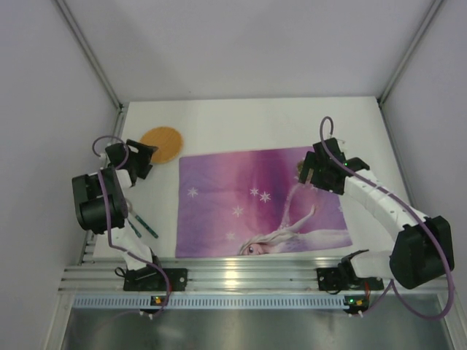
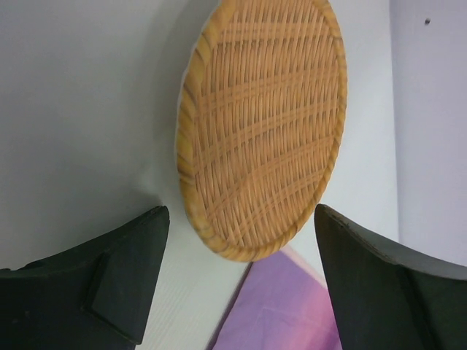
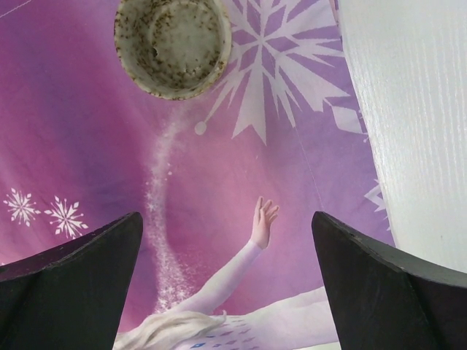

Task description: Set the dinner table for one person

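The white dinner table (image 1: 248,120) carries a purple placemat (image 1: 255,200) printed with a cartoon girl. A round woven straw plate (image 1: 162,143) lies on the table just off the mat's far left corner. My left gripper (image 1: 140,159) hovers at the plate's near edge, open. In the left wrist view the woven plate (image 2: 259,124) fills the space ahead of the gripper (image 2: 241,244), touching neither finger. My right gripper (image 1: 312,169) is open above the mat's far right corner. A speckled cream cup (image 3: 173,44) stands on the placemat (image 3: 241,182) ahead of the right gripper (image 3: 226,244).
Green-handled cutlery (image 1: 144,225) lies on the table left of the mat, beside the left arm. Grey walls close in the table on three sides. A strip of bare tabletop (image 3: 416,109) runs right of the mat.
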`<move>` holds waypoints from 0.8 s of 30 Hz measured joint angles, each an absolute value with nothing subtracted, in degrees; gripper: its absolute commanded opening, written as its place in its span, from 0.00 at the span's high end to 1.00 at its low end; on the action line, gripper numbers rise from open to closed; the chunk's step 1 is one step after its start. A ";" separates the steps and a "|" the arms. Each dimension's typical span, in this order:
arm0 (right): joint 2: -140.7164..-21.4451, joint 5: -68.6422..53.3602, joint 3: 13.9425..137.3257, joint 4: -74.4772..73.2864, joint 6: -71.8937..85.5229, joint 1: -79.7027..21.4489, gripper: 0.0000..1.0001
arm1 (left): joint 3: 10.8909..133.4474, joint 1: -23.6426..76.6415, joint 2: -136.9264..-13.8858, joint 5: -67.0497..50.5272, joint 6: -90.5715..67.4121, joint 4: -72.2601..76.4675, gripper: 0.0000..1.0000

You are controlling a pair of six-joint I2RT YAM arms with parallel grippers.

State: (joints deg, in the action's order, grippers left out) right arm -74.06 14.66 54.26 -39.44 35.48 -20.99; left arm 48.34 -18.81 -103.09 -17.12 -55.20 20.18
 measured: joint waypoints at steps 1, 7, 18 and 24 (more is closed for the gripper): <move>-74.22 14.66 54.26 -39.46 35.31 -20.99 0.00 | 48.34 -18.61 -103.72 -16.53 -56.27 21.30 0.17; -76.16 14.33 54.28 -39.44 34.76 -20.99 0.00 | 49.74 -17.06 -108.71 -13.47 -62.33 27.00 0.66; -78.22 13.96 56.93 -39.46 33.19 -20.99 0.00 | 54.19 -16.84 -115.81 -19.29 -66.04 31.48 1.00; -79.05 13.93 61.01 -39.53 32.27 -20.99 0.00 | 56.62 -16.80 -115.83 -26.39 -61.30 27.70 1.00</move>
State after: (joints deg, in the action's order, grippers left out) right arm -79.05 13.93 61.01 -39.53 32.27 -20.99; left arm 56.62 -16.80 -115.83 -26.39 -61.30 27.70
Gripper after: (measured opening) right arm 0.996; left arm 0.069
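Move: The woven plate's middle lies about 9 cm ahead of the open left hand, 3 cm to its right and 4 cm below. The purple mat's middle is roughly 43 cm right and 17 cm back of that hand, and the green-handled spoon some 24 cm straight back. From the right hand the plate is about 25 cm ahead and 63 cm left; the speckled cup stands 9 cm ahead, 1 cm left and 8 cm below it. Forward about 4 cm and down some 2 cm, the left hand goes to the woven plate's near rim, its fingers shutting on it. Keeping that pinch, it then eases 2–3 cm to the right and 1 cm up, its left side rolled down about 10 degrees. The open right hand dips 1 cm, then goes forward and up nearly 3 cm each way, touching nothing. ##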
